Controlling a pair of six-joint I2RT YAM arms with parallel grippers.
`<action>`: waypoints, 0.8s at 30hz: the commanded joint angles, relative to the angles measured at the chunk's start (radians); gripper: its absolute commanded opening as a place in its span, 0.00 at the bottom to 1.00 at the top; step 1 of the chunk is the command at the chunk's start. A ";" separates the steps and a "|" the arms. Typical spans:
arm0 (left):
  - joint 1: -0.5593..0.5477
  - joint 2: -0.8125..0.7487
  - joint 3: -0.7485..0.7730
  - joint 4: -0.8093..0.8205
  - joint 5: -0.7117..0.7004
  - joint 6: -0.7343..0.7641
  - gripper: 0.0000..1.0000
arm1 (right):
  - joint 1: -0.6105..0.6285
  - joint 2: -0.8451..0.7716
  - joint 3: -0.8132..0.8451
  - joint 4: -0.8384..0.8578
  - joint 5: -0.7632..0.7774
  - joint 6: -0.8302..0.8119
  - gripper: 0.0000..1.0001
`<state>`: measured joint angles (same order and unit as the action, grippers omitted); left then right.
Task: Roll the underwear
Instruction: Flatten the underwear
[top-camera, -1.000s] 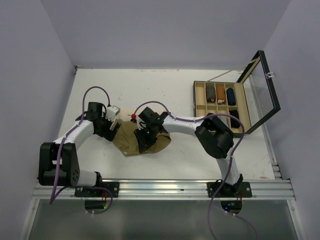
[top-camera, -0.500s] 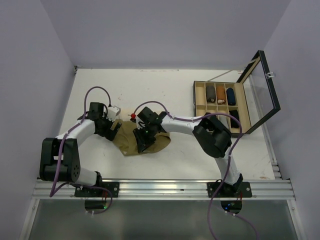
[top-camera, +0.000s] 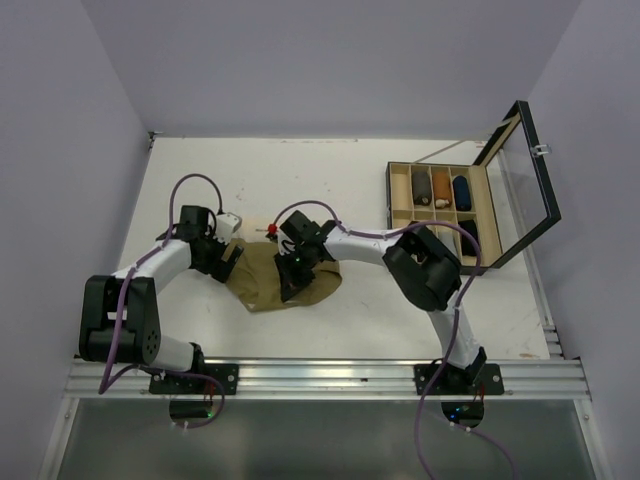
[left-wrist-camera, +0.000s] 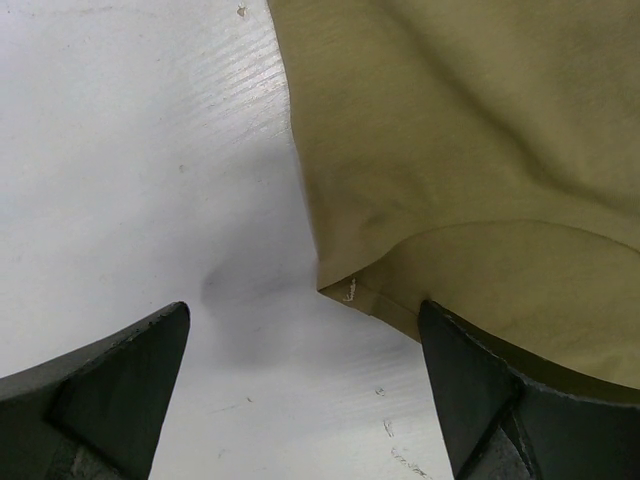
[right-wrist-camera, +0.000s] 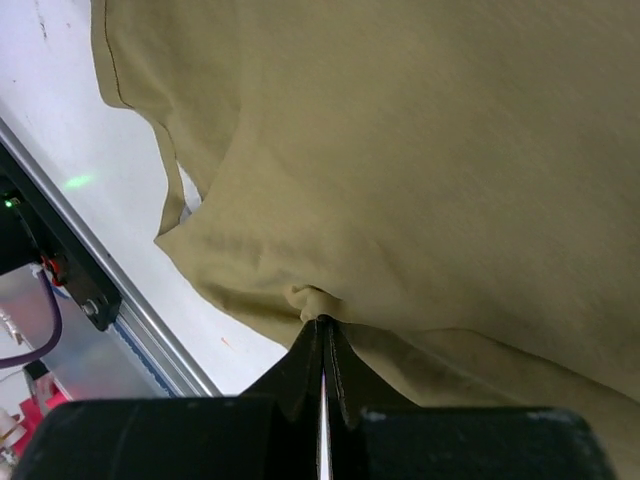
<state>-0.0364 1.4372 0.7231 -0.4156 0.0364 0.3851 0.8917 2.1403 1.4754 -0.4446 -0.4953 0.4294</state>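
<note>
The olive-tan underwear (top-camera: 262, 283) lies spread on the white table, left of centre. It fills the right wrist view (right-wrist-camera: 420, 150), and its hemmed corner (left-wrist-camera: 352, 290) shows in the left wrist view. My right gripper (top-camera: 291, 284) is down on the cloth's middle. Its jaws are shut, and at its tips (right-wrist-camera: 322, 322) it pinches a small fold of the fabric. My left gripper (top-camera: 231, 263) sits at the cloth's left edge, jaws wide open (left-wrist-camera: 305, 345). One finger (left-wrist-camera: 480, 385) rests over the hem and the other finger (left-wrist-camera: 110, 385) over bare table, holding nothing.
A wooden compartment box (top-camera: 400, 200) holding several rolled items stands at the right. Its glass lid (top-camera: 523, 180) is propped open. A metal rail (top-camera: 320, 375) runs along the near table edge, also seen as the rail (right-wrist-camera: 120, 300) close by the cloth in the right wrist view.
The right gripper's jaws have closed onto a fold of the cloth. The right wrist has shifted slightly toward the far side; the left gripper stays open.
</note>
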 joint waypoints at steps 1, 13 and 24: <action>-0.003 0.034 -0.013 0.037 -0.089 0.023 1.00 | -0.062 -0.078 -0.050 -0.009 -0.023 -0.038 0.00; -0.003 0.058 -0.004 0.038 -0.102 0.047 1.00 | -0.114 -0.183 -0.173 0.000 -0.055 -0.069 0.00; -0.002 0.029 -0.013 0.034 -0.090 0.098 1.00 | -0.120 -0.203 -0.251 0.004 -0.123 -0.112 0.00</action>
<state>-0.0410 1.4509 0.7349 -0.3977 0.0139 0.4191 0.7738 1.9884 1.2423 -0.4374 -0.5694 0.3470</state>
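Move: The olive underwear's middle lies about 7 cm ahead of the right hand, whose shut fingers already hold its near edge at about table height; its cream waistband is some 17 cm ahead. The box stands roughly 37 cm to the hand's right and 19 cm farther out. From the left hand, whose right finger is already at the cloth's left edge, the underwear's middle is about 15 cm right and 1 cm ahead, the waistband 15 cm right and 11 cm ahead. The underwear's near edge, still pinched in the right hand's shut fingers, is dragged rightward across the table, some 6.5 cm in all: a quick pull bearing slightly forward, then slower and easing back by about 2 cm. The left hand stays open and nearly in place, its right finger still on the left edge as an anchor. ##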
